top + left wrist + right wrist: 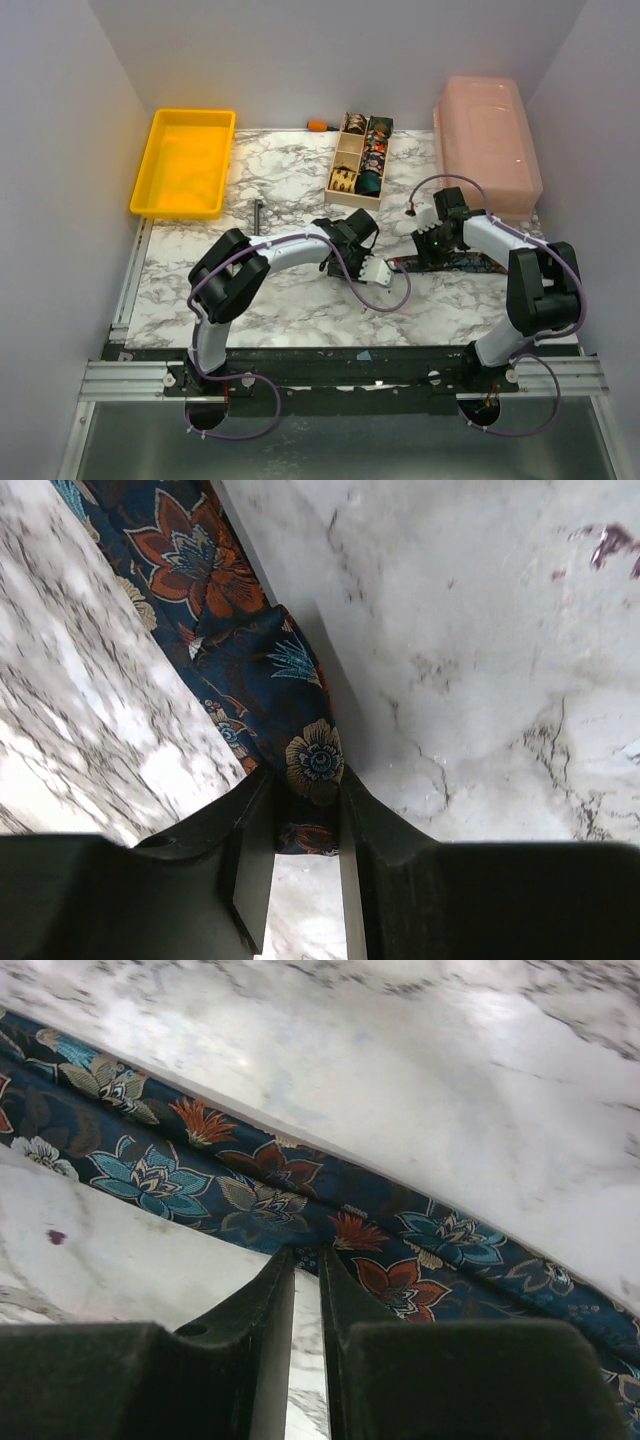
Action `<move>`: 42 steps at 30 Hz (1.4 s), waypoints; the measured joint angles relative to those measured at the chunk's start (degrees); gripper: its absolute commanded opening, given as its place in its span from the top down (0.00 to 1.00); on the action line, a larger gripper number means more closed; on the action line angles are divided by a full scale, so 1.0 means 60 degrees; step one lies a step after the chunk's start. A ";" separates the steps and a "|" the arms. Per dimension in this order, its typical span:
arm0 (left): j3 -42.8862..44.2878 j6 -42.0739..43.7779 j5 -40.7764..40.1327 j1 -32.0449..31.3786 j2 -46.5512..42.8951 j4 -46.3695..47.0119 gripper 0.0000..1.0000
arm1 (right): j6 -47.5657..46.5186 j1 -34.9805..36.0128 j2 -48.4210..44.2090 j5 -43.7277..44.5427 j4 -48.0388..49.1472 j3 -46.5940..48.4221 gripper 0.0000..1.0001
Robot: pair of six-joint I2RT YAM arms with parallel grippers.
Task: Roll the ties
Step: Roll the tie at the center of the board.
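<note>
A dark blue tie (462, 264) with red and teal flowers lies as a strip on the marble table (290, 300), right of centre. In the left wrist view the narrow end of the tie (235, 640) runs down between my left gripper (305, 775), whose jaws are shut on the fabric. Seen from above, that left gripper (378, 268) sits at the strip's left end. My right gripper (428, 255) stands over the strip a little further right. In the right wrist view the right gripper (307, 1252) is nearly closed, its fingertips at the near edge of the tie (260, 1175).
A wooden compartment box (345, 172) holding rolled ties (368, 183) stands behind the grippers. Left of its back end lies an orange-handled tool (320, 125). A yellow tray (185, 162) sits at the back left, a pink lidded bin (487, 140) at the back right, and a dark T-shaped tool (258, 213) lies left of centre.
</note>
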 measured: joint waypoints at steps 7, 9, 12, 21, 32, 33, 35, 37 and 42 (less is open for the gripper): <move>0.0729 -0.0135 0.0055 -0.0488 0.0470 -0.0011 0.71 | -0.0918 -0.1100 -0.0229 0.0175 0.0084 -0.0222 0.82; 0.0896 -0.0204 0.0095 -0.0583 0.0601 0.0018 0.71 | -0.1209 -0.1351 -0.0259 0.0193 0.0033 -0.0222 0.81; 0.1064 -0.0321 0.0189 -0.0652 0.0739 0.0040 0.71 | -0.1592 -0.1501 -0.0331 0.0153 -0.0222 -0.0219 0.76; 0.1137 -0.0878 0.0284 -0.0576 0.0823 0.0084 0.71 | -0.1315 -0.1555 -0.0361 -0.2310 -0.2076 0.1195 0.50; 0.1024 -0.1475 0.0353 -0.0474 0.0769 0.0364 0.71 | 0.0867 -0.1330 0.0382 -0.5570 -0.1617 0.1468 0.50; 0.1024 -0.1504 0.0372 -0.0455 0.0769 0.0375 0.71 | 0.1056 -0.1242 0.0495 -0.5778 -0.1457 0.1468 0.49; 0.1024 -0.1570 0.0404 -0.0412 0.0769 0.0390 0.71 | 0.1494 -0.1086 0.0820 -0.6091 -0.1169 0.1399 0.49; 0.1024 -0.1606 0.0423 -0.0390 0.0769 0.0404 0.71 | 0.1832 -0.0889 0.1045 -0.6193 -0.0914 0.1282 0.49; 0.1024 -0.1672 0.0448 -0.0342 0.0769 0.0408 0.71 | 0.2259 -0.0466 0.1384 -0.6233 -0.0590 0.0922 0.47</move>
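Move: The folded tie end, pinched in the left hand (level with its fingertips), lies about 16 cm to the right hand's left and level with it fore and aft. The tie's flat stretch runs on to the right, its middle some 5 cm right of the right hand and about 21 cm right of the left. From the right hand, the wooden box stands roughly 22 cm ahead and 17 cm left; the pink bin about 20 cm ahead and 10 cm right. The tie end stays pinched in the left hand and is carried about 4.5 cm right, then held nearly in place. Along its flat stretch the right fingertips, closed on the tie, slide right some 5 cm, come free, rise, and swing about 14 cm back left towards the left hand, opening to half and tilting left side up some 40 degrees, sinking slightly at the end. ##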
